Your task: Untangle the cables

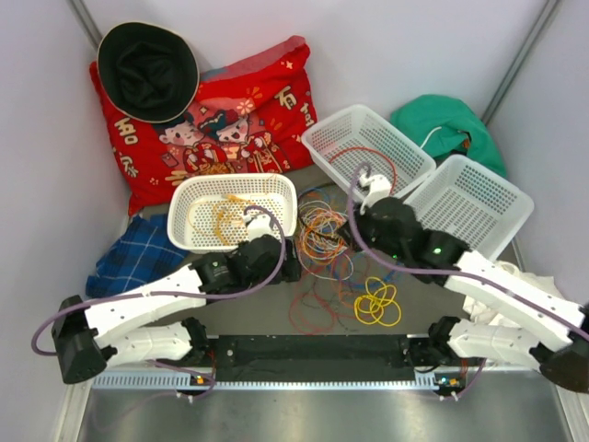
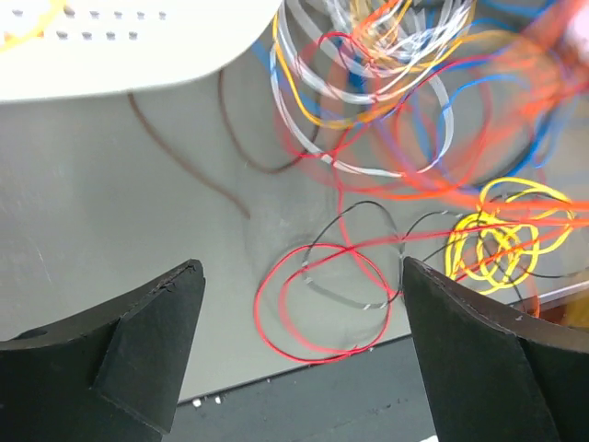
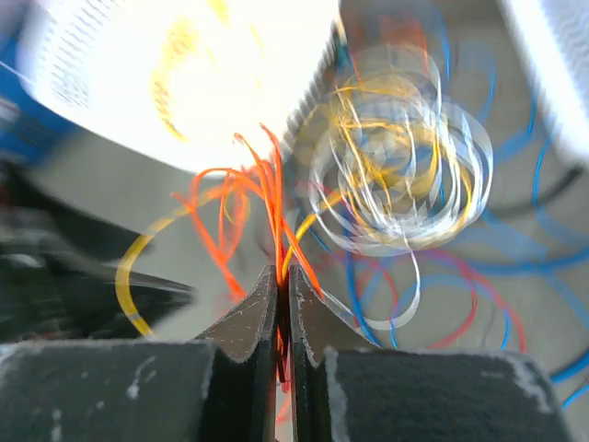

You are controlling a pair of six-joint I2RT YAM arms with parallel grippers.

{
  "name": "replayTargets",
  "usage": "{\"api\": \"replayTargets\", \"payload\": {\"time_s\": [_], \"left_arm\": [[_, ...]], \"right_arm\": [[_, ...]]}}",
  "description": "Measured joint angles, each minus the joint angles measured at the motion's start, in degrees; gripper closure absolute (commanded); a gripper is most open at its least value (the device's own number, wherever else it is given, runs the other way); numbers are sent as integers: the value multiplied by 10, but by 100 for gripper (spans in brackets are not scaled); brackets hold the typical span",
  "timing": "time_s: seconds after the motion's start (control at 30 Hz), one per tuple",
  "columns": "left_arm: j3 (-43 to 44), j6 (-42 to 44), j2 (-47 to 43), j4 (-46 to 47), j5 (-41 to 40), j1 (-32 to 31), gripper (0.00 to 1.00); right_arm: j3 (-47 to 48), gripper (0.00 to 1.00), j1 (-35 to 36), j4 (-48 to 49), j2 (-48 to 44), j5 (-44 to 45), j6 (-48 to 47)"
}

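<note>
The cables [image 1: 322, 235] lie in a tangled pile of orange, blue, white and yellow loops at the table's middle. A yellow coil [image 1: 377, 304] and red loops [image 1: 313, 313] sit nearer the front. My right gripper [image 3: 283, 276] is shut on a few orange cable strands [image 3: 271, 184] that rise from between its jaws, with the white and yellow coils [image 3: 405, 175] just beyond. My left gripper [image 2: 302, 267] hangs wide open and holds nothing, above a red loop [image 2: 257, 302], with the yellow coil [image 2: 502, 241] off to its right.
A white basket [image 1: 235, 180] with yellow and orange wires stands left of the pile. Two more white baskets [image 1: 317, 138] [image 1: 515, 198] stand at the right, the farther one holding a red wire. A red cushion [image 1: 230, 120], black hat [image 1: 147, 69], green cloth [image 1: 451, 124] and blue plaid cloth [image 1: 133, 253] lie around.
</note>
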Motion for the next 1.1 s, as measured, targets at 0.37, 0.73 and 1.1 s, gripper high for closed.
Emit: {"api": "replayTargets", "payload": {"time_s": [0.37, 0.73, 1.1], "left_arm": [[2, 129, -93, 160, 10, 0, 7], [-73, 202, -78, 453, 194, -1, 10], [-69, 205, 4, 556, 254, -30, 15]], "right_arm": [[127, 100, 0, -117, -89, -1, -21], [166, 100, 0, -187, -96, -26, 13], [174, 100, 0, -187, -108, -73, 65]]}}
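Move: The orange cable bunch I'm after is already pinched in my shut right fingers, about 13 cm to the right of my open left hand, 5 cm farther ahead and some 7 cm higher. From my right hand, the white cable coil lies roughly 5 cm ahead, 4 cm left and 18 cm below. The yellow coil lies about 12 cm back, 8 cm right and 18 cm below my right hand. Keeping the orange bunch pinched, I pull my right hand up some 12 cm, quickly at first, off the pile, while easing back about 5 cm and slightly right. My open left hand rises too, then sweeps right about 13 cm to just under the right gripper, fingers tipping up and swinging clockwise, so the hanging orange loops come in front of its gap; I don't close it. ##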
